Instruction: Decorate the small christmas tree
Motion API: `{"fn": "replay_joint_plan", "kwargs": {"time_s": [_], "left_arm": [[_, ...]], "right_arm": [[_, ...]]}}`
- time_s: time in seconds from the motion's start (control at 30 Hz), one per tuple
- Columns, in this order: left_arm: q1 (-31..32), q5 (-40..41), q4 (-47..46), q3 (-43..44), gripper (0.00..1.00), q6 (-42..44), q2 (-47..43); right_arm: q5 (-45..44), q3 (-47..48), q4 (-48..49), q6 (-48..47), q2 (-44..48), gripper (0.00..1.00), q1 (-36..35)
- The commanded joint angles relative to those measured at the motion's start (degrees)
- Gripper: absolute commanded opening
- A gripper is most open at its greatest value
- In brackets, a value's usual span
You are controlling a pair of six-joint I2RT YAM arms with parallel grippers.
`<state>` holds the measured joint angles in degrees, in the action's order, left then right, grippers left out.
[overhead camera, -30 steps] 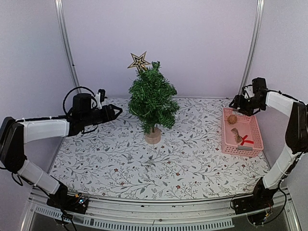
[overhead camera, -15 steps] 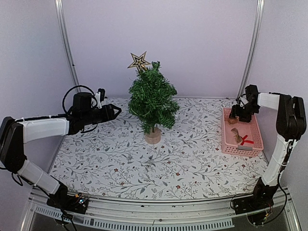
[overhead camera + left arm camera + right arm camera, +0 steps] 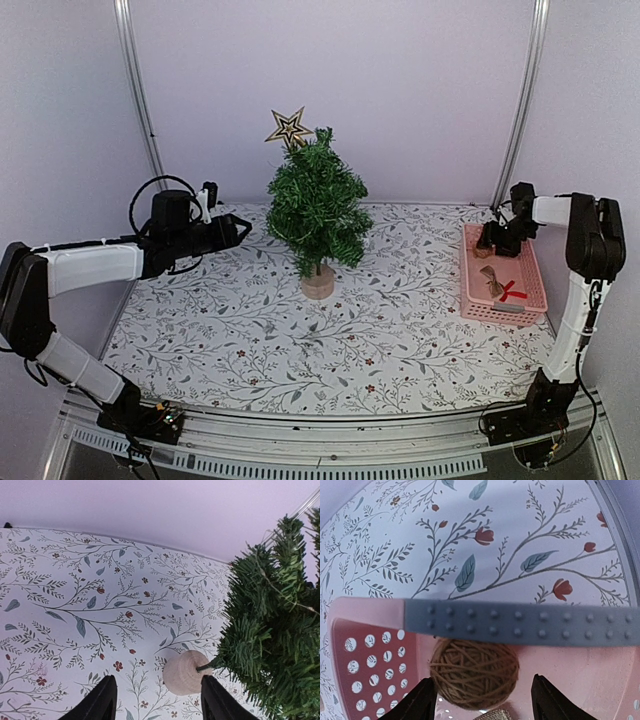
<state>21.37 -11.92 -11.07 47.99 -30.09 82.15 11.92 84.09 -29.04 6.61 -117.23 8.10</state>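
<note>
The small christmas tree (image 3: 318,210) stands upright on its round wooden base (image 3: 318,283), a gold star (image 3: 288,127) at its top. My left gripper (image 3: 240,230) hovers left of the tree, open and empty. In the left wrist view the gripper (image 3: 157,702) frames the base (image 3: 185,672), with branches (image 3: 270,645) to the right. My right gripper (image 3: 487,245) is down in the far end of the pink basket (image 3: 465,285). In the right wrist view it (image 3: 482,702) is open, a finger on each side of a brown twine ball (image 3: 474,674).
The basket's grey-blue studded rim (image 3: 520,622) crosses just beyond the ball. Further forward in the basket lies a burlap ornament with a red bow (image 3: 503,289). Vertical metal posts (image 3: 138,90) stand at the back corners, and a floral cloth (image 3: 300,340) covers the table.
The right arm has moved down into the basket's far end, and its jaws have narrowed a little. The left arm has not moved.
</note>
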Motion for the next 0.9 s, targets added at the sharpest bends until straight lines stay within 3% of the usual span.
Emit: {"fn": "replay_joint_plan", "kwargs": {"time_s": [0.0,0.3,0.47,0.6,0.87], "left_arm": [[-0.38,0.69,0.68,0.7,0.59,0.07,0.47],[-0.37,1.02,1.71,1.14,0.59,0.41,0.17],[-0.39,0.86,2.19,1.4,0.58,0.86,-0.27],[-0.4,0.66,2.37,1.21,0.58,1.56,-1.59],[-0.39,1.61,0.98,-2.66,0.6,3.24,-9.73]], "right_arm": [[2.6,2.86,2.33,0.46,-2.85,0.68,0.09],[7.1,2.82,3.25,0.94,-5.1,0.62,0.08],[6.15,1.53,3.07,0.82,-2.87,0.46,0.12],[6.47,-0.85,2.23,0.56,2.46,0.39,0.15],[16.09,-7.22,0.41,1.62,18.26,0.35,0.11]]}}
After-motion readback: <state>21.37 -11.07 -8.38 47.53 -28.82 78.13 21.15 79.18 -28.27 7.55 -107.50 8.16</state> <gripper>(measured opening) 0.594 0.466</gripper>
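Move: The twine ball lies in the far end of the pink basket, almost between my right fingers: about 1 cm ahead of my right hand point, 1 cm to its left and 2 cm lower. The glittery bow sits some 8 cm back and 2 cm to the left, the red ribbon about 11 cm back and 2 cm to the right, both roughly 4 cm below. From my left hand the ball is some 10 cm ahead, 45 cm to the right and 16 cm lower. I ease my right hand a couple of centimetres forward, left and down over the twine ball, shut the open fingers until they pinch it from both sides, then lift it about 7 cm while drawing some 3 cm back and a little left. My wrist tilts only slightly and the grip stays closed. ##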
